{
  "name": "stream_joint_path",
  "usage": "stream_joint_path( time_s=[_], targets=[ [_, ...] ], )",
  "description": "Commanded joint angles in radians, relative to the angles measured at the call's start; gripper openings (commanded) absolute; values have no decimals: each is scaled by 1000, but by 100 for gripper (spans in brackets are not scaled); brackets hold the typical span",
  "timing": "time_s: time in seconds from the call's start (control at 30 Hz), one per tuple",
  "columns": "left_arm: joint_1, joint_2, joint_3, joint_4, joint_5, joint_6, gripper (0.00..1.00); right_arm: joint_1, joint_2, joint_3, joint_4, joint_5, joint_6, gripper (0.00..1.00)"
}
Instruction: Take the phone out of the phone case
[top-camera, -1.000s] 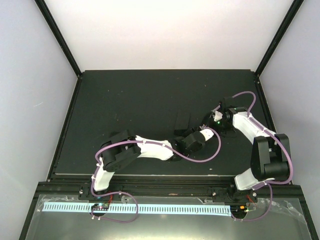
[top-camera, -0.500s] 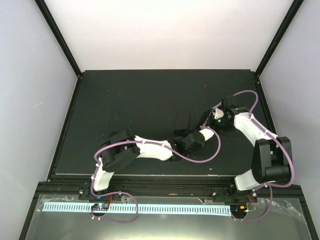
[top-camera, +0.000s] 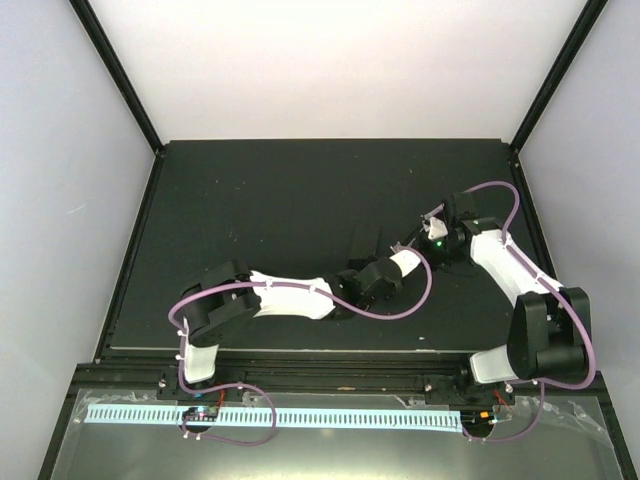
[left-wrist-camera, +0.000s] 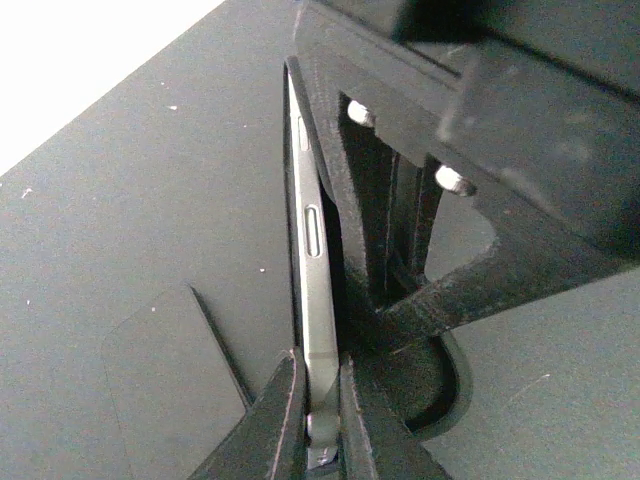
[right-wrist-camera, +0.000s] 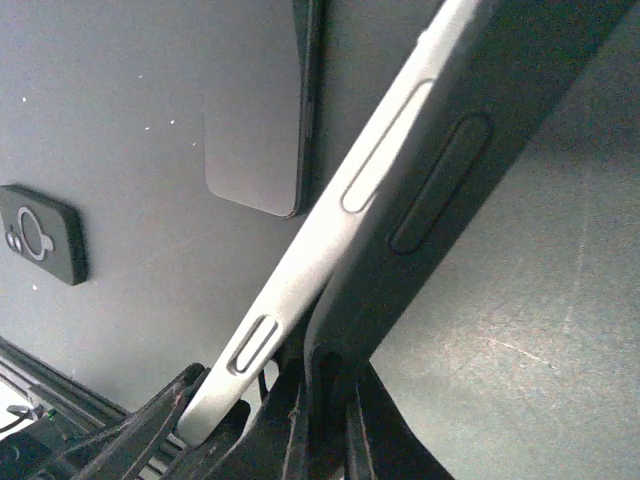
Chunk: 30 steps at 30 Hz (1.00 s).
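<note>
The phone (right-wrist-camera: 330, 235) shows as a silver edge with side buttons, tilted up off the table and partly peeled away from the black phone case (right-wrist-camera: 450, 170). My right gripper (right-wrist-camera: 325, 425) is shut on the case's rim. In the left wrist view the phone's silver edge (left-wrist-camera: 312, 250) runs upward, and my left gripper (left-wrist-camera: 320, 415) is shut on its near end. The case (left-wrist-camera: 345, 200) lies just right of the phone there. From above, both grippers meet right of the table's centre, left (top-camera: 407, 254) and right (top-camera: 421, 243); the phone is barely visible between them.
A flat dark slab (top-camera: 365, 240) lies on the black table (top-camera: 250, 200) just left of the grippers, also seen as the slab (right-wrist-camera: 255, 140) and the slab (left-wrist-camera: 170, 380) in the wrist views. A small black block with a ring (right-wrist-camera: 40, 245) lies nearby.
My left gripper has closed from half open onto the phone's end. The left arm has shifted a little left and forward; the right wrist has moved slightly.
</note>
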<state>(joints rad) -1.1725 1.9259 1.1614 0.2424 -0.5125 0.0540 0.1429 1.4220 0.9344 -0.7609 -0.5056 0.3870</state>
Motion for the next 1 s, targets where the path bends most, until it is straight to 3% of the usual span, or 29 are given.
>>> stream_joint_path(
  time_s=[0.0,0.57,0.77,0.97],
  targets=[
    [35,-125,-11,-4,-67,-49,1,-12,-16,-11,-31,165,-57,1],
    [43,-373,-125,-43,-68,-148,2,-12,-112,18,-14,354,-89,1],
    [44,-493,-204,-89,-87,-165,2,-13,-158,36,20,322,-167,1],
    [44,-578,-263,-236,-244,-189,2,-15,-245,-57,187,243,-344,1]
  ],
)
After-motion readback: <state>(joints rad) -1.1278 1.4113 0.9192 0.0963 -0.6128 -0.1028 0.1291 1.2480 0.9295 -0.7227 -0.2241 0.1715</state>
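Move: The phone is partly out of the black case, its long side running forward and slightly right from the hands, which already grip phone (left) and case (right) a few centimetres apart. The case's middle lies about 4 cm ahead of the left hand and 4 cm to its right, at its height; the phone's middle is about 5 cm ahead of the right hand, level sideways, and 2 cm higher. A dark slab on the table sits some 9 cm left of the left hand, 2 cm ahead and 10 cm below. The phone stays pinched in the left fingers and the case in the right while both hands rise slowly, about 3 cm. Then they part suddenly: the left swings the phone up and to the left, ending some 11 cm left of its start and 10 cm higher, while the right drags the case about 6 cm rightward, then lifts it a little and tilts it. ##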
